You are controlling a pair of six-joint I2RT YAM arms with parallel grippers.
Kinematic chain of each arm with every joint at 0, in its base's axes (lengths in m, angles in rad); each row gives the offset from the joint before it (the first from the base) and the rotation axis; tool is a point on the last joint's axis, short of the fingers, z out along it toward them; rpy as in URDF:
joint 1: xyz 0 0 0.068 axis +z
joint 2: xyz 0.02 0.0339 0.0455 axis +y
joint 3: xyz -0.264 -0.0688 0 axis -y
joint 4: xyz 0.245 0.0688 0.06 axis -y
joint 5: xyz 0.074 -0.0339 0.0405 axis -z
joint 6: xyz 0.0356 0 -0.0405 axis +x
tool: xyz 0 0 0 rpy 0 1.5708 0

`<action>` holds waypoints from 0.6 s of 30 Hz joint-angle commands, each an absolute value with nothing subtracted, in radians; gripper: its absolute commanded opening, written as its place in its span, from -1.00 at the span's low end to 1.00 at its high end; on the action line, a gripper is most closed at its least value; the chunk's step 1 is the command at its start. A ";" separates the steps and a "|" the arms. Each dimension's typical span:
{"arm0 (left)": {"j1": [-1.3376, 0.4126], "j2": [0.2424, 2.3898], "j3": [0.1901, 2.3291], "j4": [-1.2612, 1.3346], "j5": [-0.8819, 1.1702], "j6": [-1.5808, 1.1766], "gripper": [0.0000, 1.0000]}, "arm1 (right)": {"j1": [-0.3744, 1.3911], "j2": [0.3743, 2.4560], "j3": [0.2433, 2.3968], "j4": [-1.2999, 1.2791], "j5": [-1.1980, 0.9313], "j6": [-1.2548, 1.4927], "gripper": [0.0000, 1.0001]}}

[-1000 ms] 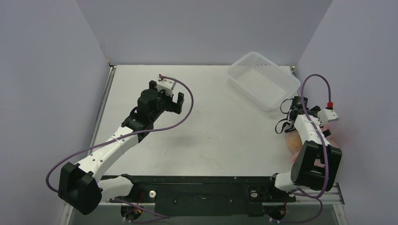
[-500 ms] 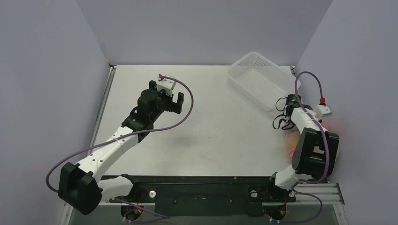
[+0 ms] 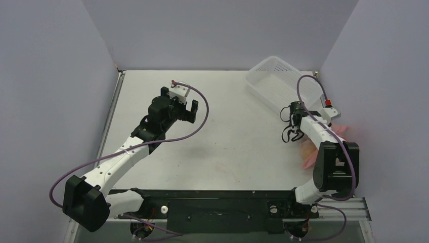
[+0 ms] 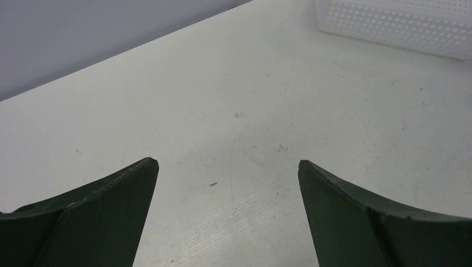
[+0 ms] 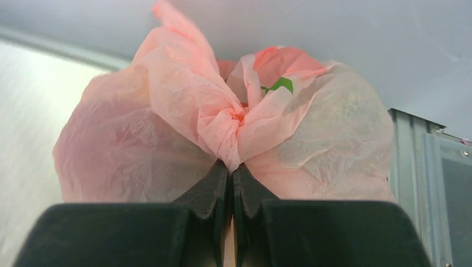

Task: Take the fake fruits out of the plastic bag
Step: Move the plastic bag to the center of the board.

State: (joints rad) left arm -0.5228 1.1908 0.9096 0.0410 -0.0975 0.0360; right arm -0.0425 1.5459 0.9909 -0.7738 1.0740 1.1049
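The pink crinkly plastic bag (image 5: 167, 128) fills the right wrist view, bunched to a twisted neck. My right gripper (image 5: 230, 167) is shut on that neck, with pink film pinched between the tips. From above, the bag (image 3: 307, 152) lies at the table's right edge, partly under the right arm, and the right gripper (image 3: 293, 132) sits just left of it. The fake fruits are hidden inside the bag; only a green leaf tip and a pale yellowish bulge (image 5: 345, 128) show. My left gripper (image 3: 184, 109) hangs open over bare table at centre-left, its jaws (image 4: 228, 167) wide apart with nothing between them.
A white perforated basket (image 3: 283, 86) stands tilted at the back right, just behind the right gripper; its wall (image 4: 401, 22) also shows in the left wrist view. The right wall and the metal rail (image 5: 428, 183) are close behind the bag.
My right gripper has shut on the bag's neck and swung left and slightly back from the right wall, dragging the bag along. The left arm has not moved.
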 commanded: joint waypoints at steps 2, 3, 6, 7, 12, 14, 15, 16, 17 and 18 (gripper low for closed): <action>-0.527 1.191 0.941 0.056 -0.052 0.049 0.94 | 0.139 1.401 0.880 -0.630 0.982 1.005 -1.00; -0.528 1.193 0.943 0.054 -0.023 0.048 0.94 | 0.198 1.362 0.860 -0.602 0.953 0.989 -1.00; -0.528 1.206 0.945 0.051 0.037 0.040 0.94 | 0.306 1.298 0.769 -0.488 0.773 0.924 -1.00; -0.528 1.208 0.946 0.049 0.064 0.038 0.94 | 0.360 1.274 0.742 -0.461 0.737 0.908 -1.00; -0.530 1.227 0.952 0.044 0.159 0.018 0.93 | 0.576 1.216 0.678 -0.236 0.569 0.705 -1.00; -0.534 1.233 0.953 0.045 0.173 0.013 0.93 | 0.651 1.210 0.666 -0.141 0.507 0.617 -1.00; -0.538 1.234 0.953 0.045 0.175 0.012 0.93 | 0.685 1.214 0.660 -0.078 0.458 0.562 -1.00; -0.539 1.234 0.953 0.046 0.184 0.010 0.93 | 0.696 1.216 0.657 -0.048 0.426 0.540 -1.00; -0.540 1.232 0.952 0.049 0.191 0.007 0.93 | 0.705 1.221 0.652 0.007 0.353 0.505 -1.00; -0.540 1.231 0.951 0.053 0.207 0.007 0.93 | 0.707 1.223 0.649 0.039 0.315 0.486 -1.00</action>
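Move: The right gripper already has the plastic bag pinched shut at its gathered neck, by the board's right edge. The board's centre, where the bag is to go, lies some 47 cm to its left, about 9 cm farther out and 11 cm lower. The white basket is roughly 17 cm left, 27 cm ahead and 8 cm lower. From the left gripper the board's centre is about 12 cm right, level fore-and-aft, and 25 cm down. Keep the right fingers shut on the bag's neck and swing it fast to the left, about 29 cm, along the near side of the basket towards the board's centre, sinking slightly. Turn that wrist some 70 degrees counter-clockwise as it goes, so the fingers end up pointing forward. Meanwhile ease the open left gripper right, a little back and down, turning slightly clockwise. ##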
